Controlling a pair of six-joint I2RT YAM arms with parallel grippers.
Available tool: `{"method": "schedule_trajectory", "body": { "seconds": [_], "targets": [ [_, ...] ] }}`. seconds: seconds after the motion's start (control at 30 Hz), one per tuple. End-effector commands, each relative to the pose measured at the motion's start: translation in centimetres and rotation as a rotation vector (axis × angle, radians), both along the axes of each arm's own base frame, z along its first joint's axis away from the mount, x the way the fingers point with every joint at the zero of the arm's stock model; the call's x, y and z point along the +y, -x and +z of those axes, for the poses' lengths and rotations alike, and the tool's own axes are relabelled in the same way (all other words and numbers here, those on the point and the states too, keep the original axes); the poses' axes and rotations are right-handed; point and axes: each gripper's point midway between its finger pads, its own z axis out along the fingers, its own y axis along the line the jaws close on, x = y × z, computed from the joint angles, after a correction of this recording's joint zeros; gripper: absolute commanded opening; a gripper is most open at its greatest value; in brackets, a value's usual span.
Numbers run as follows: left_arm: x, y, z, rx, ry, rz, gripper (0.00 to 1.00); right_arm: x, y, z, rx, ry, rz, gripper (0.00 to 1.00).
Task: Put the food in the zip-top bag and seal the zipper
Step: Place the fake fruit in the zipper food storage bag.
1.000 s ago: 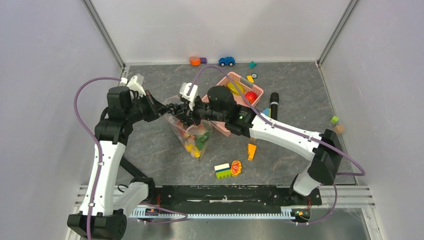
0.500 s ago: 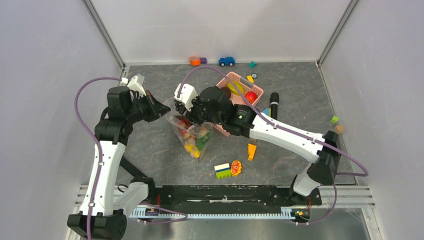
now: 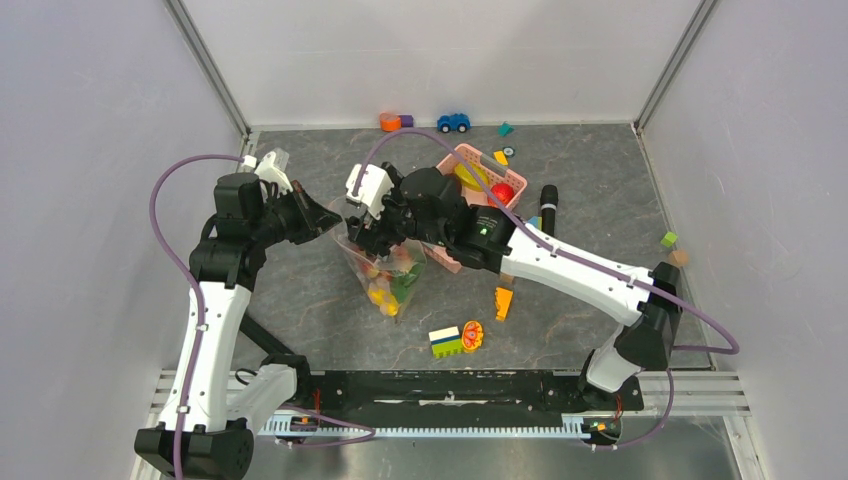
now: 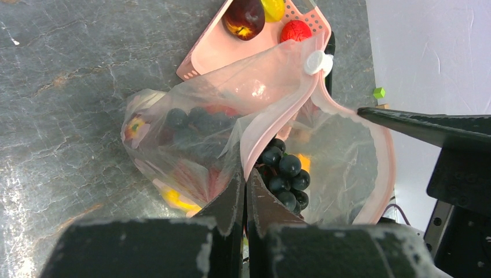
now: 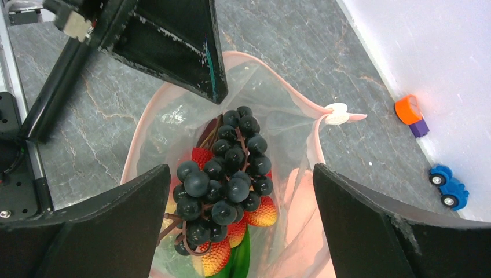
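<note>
The clear zip-top bag [image 3: 388, 278] hangs open in the middle of the table. My left gripper [image 3: 336, 216] [image 4: 244, 175] is shut on the bag's mouth edge, pinching the pink zipper [image 4: 277, 120] strip. A white slider [image 4: 318, 62] sits at the strip's far end. My right gripper [image 3: 366, 236] [image 5: 240, 171] stands wide open right above the mouth, holding nothing. Inside the bag lie dark berries [image 5: 224, 176], red strawberries [image 5: 262, 213] and a green leaf. More food sits in the pink basket [image 3: 452, 160]: a dark red apple [image 4: 244, 16], a red ball fruit [image 3: 502, 193] and a yellow fruit [image 4: 273, 7].
A black cylinder [image 3: 548, 210] lies right of the basket. An orange wedge [image 3: 503, 302] and stacked blocks [image 3: 446, 341] lie in front of the bag. A blue toy car [image 3: 453, 122] and an orange block [image 3: 390, 122] line the back wall. Small blocks [image 3: 673, 249] sit at the right wall.
My right gripper went from shut to wide open at the bag's mouth and drew back a little. The dark berries now lie in the bag. The left gripper has not moved.
</note>
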Motion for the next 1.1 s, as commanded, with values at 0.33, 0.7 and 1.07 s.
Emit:
{"method": "schedule_trajectory", "body": {
  "seconds": [0.33, 0.7, 1.07],
  "targets": [
    [-0.3, -0.2, 1.1, -0.042, 0.030, -0.006, 0.02, -7.8, -4.7, 9.9, -0.092, -0.319, -0.278, 0.98],
    [-0.2, -0.2, 1.1, -0.042, 0.029, -0.004, 0.02, -15.1, -15.2, -1.0, 0.204, -0.437, -0.563, 0.98],
    [-0.4, -0.2, 1.1, -0.041, 0.034, -0.013, 0.02, -16.1, -21.5, -12.7, 0.381, -0.435, -0.655, 0.98]
  ]
}}
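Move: From the right hand, open above the bag mouth, the dark plum in the basket lies about 25 cm ahead, 14 cm to the right and 27 cm below. The yellow pepper sits some 5 cm right of the plum and 3 cm farther out, and the red fruit about 12 cm right of the plum and 2 cm nearer. The black grapes are 4 cm ahead and 11 cm below. From the left hand the plum is roughly 24 cm ahead and 18 cm right. Rising some 9 cm clear of the bag mouth, the right hand swings forward and to the right towards the basket, then sinks over 20 cm to come above and just short of the plum. On the way the wrist turns about 40 degrees clockwise and the fingers tip downward, staying wide open. The left hand stays still, keeping its pinch on the bag rim. ##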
